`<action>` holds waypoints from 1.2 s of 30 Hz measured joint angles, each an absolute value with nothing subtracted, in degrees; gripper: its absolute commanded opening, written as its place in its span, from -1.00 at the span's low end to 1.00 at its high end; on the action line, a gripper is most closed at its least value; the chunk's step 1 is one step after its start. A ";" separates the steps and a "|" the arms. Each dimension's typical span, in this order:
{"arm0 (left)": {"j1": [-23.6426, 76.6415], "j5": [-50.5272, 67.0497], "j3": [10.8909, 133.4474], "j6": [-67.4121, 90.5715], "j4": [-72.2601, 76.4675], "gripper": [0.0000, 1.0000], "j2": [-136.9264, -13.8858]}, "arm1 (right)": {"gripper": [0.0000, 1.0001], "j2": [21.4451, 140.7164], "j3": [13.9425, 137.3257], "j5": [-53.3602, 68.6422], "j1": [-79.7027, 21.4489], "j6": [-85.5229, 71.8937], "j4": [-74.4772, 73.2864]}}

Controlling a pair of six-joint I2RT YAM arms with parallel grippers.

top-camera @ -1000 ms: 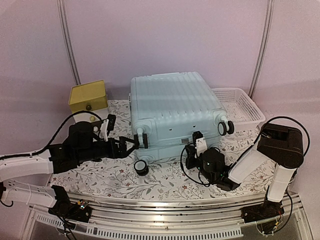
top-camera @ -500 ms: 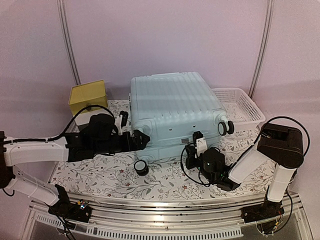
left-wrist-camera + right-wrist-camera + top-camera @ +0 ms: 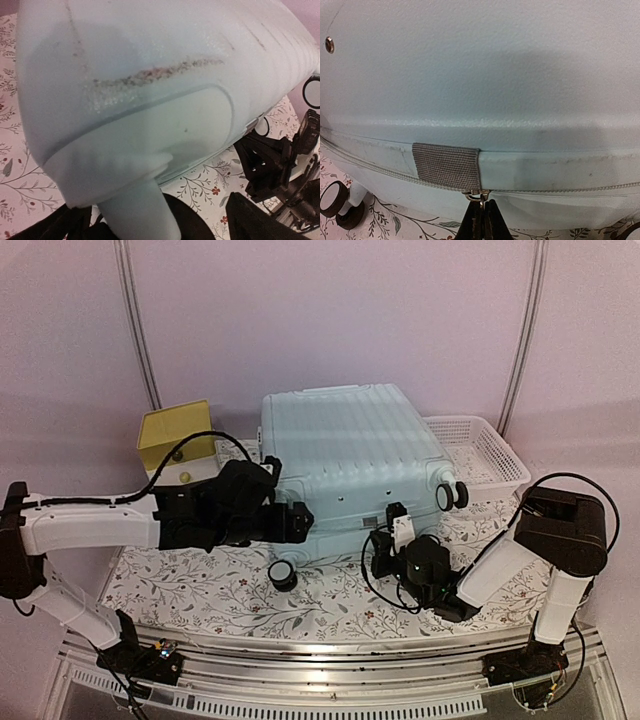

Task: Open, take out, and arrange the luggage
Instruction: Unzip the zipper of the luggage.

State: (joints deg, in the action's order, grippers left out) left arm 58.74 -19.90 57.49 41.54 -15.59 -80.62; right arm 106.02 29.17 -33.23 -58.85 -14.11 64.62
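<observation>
The pale mint ribbed luggage [image 3: 350, 445] lies flat on the floral cloth, zipped shut. My left gripper [image 3: 293, 522] is open at its front-left corner. In the left wrist view the shell [image 3: 150, 75] fills the frame, and a mint caster stem [image 3: 142, 210] runs down between my spread black fingers [image 3: 252, 220]. My right gripper [image 3: 384, 540] sits against the front side and is shut on the metal zipper pull [image 3: 481, 195], just under a grey fabric tab [image 3: 447, 167]. The zipper line [image 3: 570, 190] runs off to the right.
A yellow-topped box [image 3: 175, 432] stands at the back left and a white lattice basket [image 3: 480, 450] at the back right. Black-and-white casters [image 3: 283, 575] [image 3: 450, 496] stick out from the luggage's near side. The right arm [image 3: 280, 170] shows close by in the left wrist view.
My left arm has shifted a little to the right and turned at the luggage's front-left corner, its open jaws now straddling the caster stem. The right arm has not moved.
</observation>
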 measured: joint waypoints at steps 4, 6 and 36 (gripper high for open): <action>58.70 -23.14 59.13 41.01 -19.66 0.35 -82.08 | -0.96 105.95 28.86 -33.32 -58.85 -14.06 64.77; 58.06 -23.59 59.07 40.53 -20.97 0.17 -81.95 | -0.96 105.16 27.88 -33.39 -58.74 -13.91 64.97; 47.18 -8.32 50.06 34.24 -15.73 0.08 -73.10 | 0.29 82.94 20.88 -20.75 -54.81 4.54 48.80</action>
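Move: The suitcase's upper left caster stands in the left hand's open jaws, about 1 cm ahead of the hand point and 1 cm below, level sideways. The lower left caster is some 13 cm below that hand, 2 cm to its left and 2 cm back. The suitcase's right front corner, where the seam leads, lies about 11 cm right of the right hand and 4 cm ahead at its height; the grey patch is 3 cm left, 1 cm ahead and 2 cm up. The zipper pull, still pinched in the shut right fingers, is dragged some 8 cm to the right along the seam towards the corner; the fingers then open, let go, and the hand backs off left, up and back, rolling its left side down. Meanwhile the upper left caster is gripped by the closing left fingers, which draw it left, that hand going about 5 cm and dipping slightly at first. ##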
